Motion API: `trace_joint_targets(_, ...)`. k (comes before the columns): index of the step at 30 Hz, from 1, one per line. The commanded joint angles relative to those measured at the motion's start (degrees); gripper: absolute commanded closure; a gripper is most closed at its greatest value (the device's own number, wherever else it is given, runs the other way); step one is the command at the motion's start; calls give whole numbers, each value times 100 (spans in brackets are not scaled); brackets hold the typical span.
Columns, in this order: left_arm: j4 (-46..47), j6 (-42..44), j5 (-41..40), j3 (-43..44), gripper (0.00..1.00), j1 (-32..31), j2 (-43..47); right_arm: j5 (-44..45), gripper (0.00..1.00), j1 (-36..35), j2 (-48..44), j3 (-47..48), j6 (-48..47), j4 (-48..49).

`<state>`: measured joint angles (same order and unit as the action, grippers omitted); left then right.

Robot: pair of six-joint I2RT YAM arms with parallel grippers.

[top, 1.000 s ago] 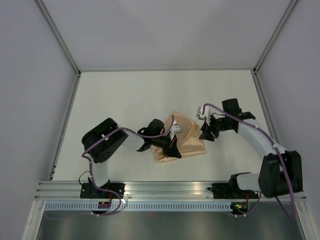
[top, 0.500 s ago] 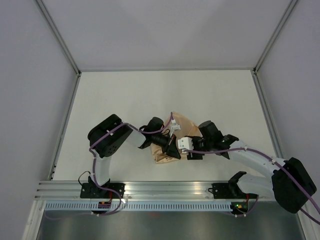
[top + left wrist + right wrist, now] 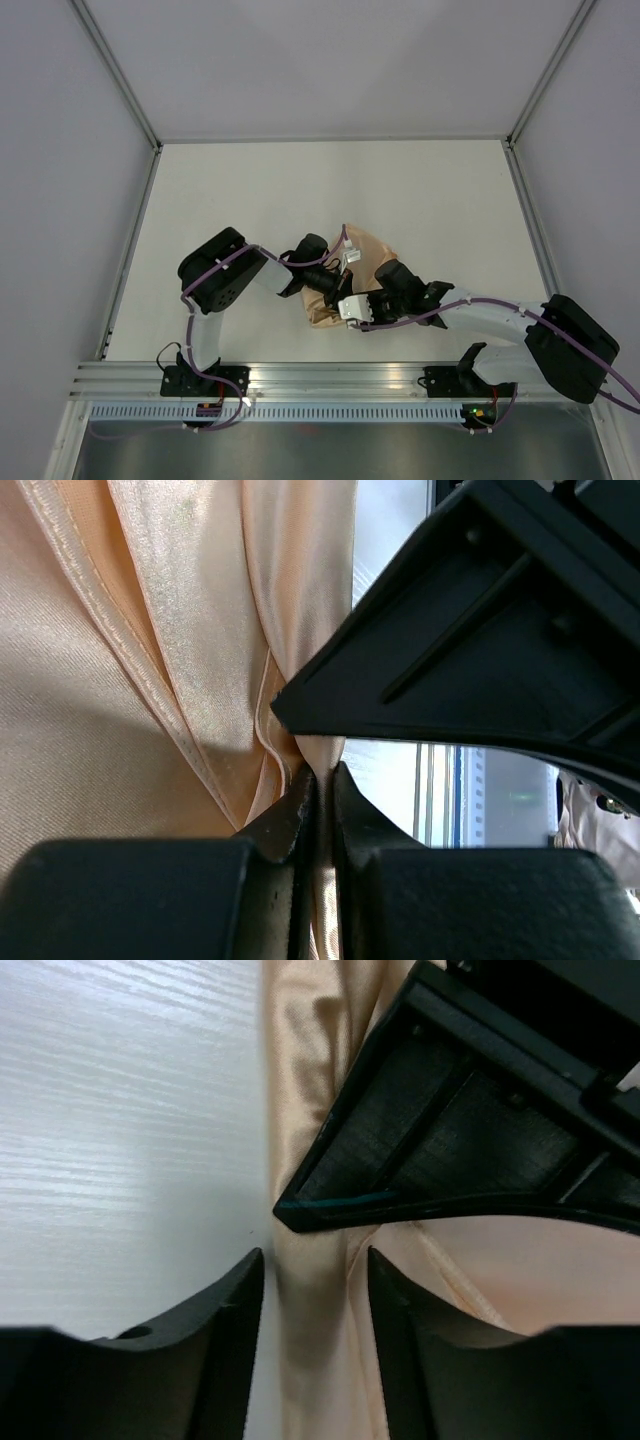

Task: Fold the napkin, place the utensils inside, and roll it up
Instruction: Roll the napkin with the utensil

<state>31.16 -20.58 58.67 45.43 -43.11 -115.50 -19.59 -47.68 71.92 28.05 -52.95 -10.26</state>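
Observation:
The peach napkin [image 3: 368,250] lies bunched mid-table, under and between both arms. My left gripper [image 3: 322,778] is shut on a thin fold of the napkin [image 3: 120,730], with cloth squeezed between its fingertips. My right gripper [image 3: 315,1265] is open and straddles a raised ridge of the napkin [image 3: 310,1340]; its fingers [image 3: 235,1310] stand apart from the cloth on each side. The left gripper's black finger [image 3: 450,1160] sits just ahead of the right jaws. In the top view the two grippers meet at the napkin's near-left part [image 3: 338,298]. The utensils are out of view.
White tabletop [image 3: 300,190] spreads behind and to both sides of the napkin. Grey walls enclose the left, back and right. An aluminium rail [image 3: 340,378] with the arm bases runs along the near edge.
My right arm has swung from the napkin's right side across to its near-left part, ending beside the left gripper. The left gripper has kept its grip on the cloth.

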Motion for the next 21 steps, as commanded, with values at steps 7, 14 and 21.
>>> trace_joint_targets(7, -514, 106, -93, 62, 98, 13, -87, 413, 74, -75, 200, -133, 109, 314)
trace_joint_targets(14, -313, 19, -348, -69, 75, 180, 501, 308, 99, -66, 199, -55, 144, -141)
trace_joint_targets(21, -373, 159, -1057, -78, 66, 277, 1301, -368, 100, 144, 656, 595, 48, -1143)
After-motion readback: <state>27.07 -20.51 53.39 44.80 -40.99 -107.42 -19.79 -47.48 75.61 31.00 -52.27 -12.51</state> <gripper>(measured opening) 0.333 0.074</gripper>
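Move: The napkin's near rolled edge is already pinched in the left fingers. It also runs between the right hand's open fingertips, about 1 cm below their midpoint and some 3 cm to the left hand's right. The napkin's main part lies forward: roughly 7 cm ahead and 2 cm right of the left hand, 9 cm ahead and 2 cm left of the right hand. Right fingers close and pinch the near rolled edge; left fingers then open, rising 3 cm and forward 2.5. ##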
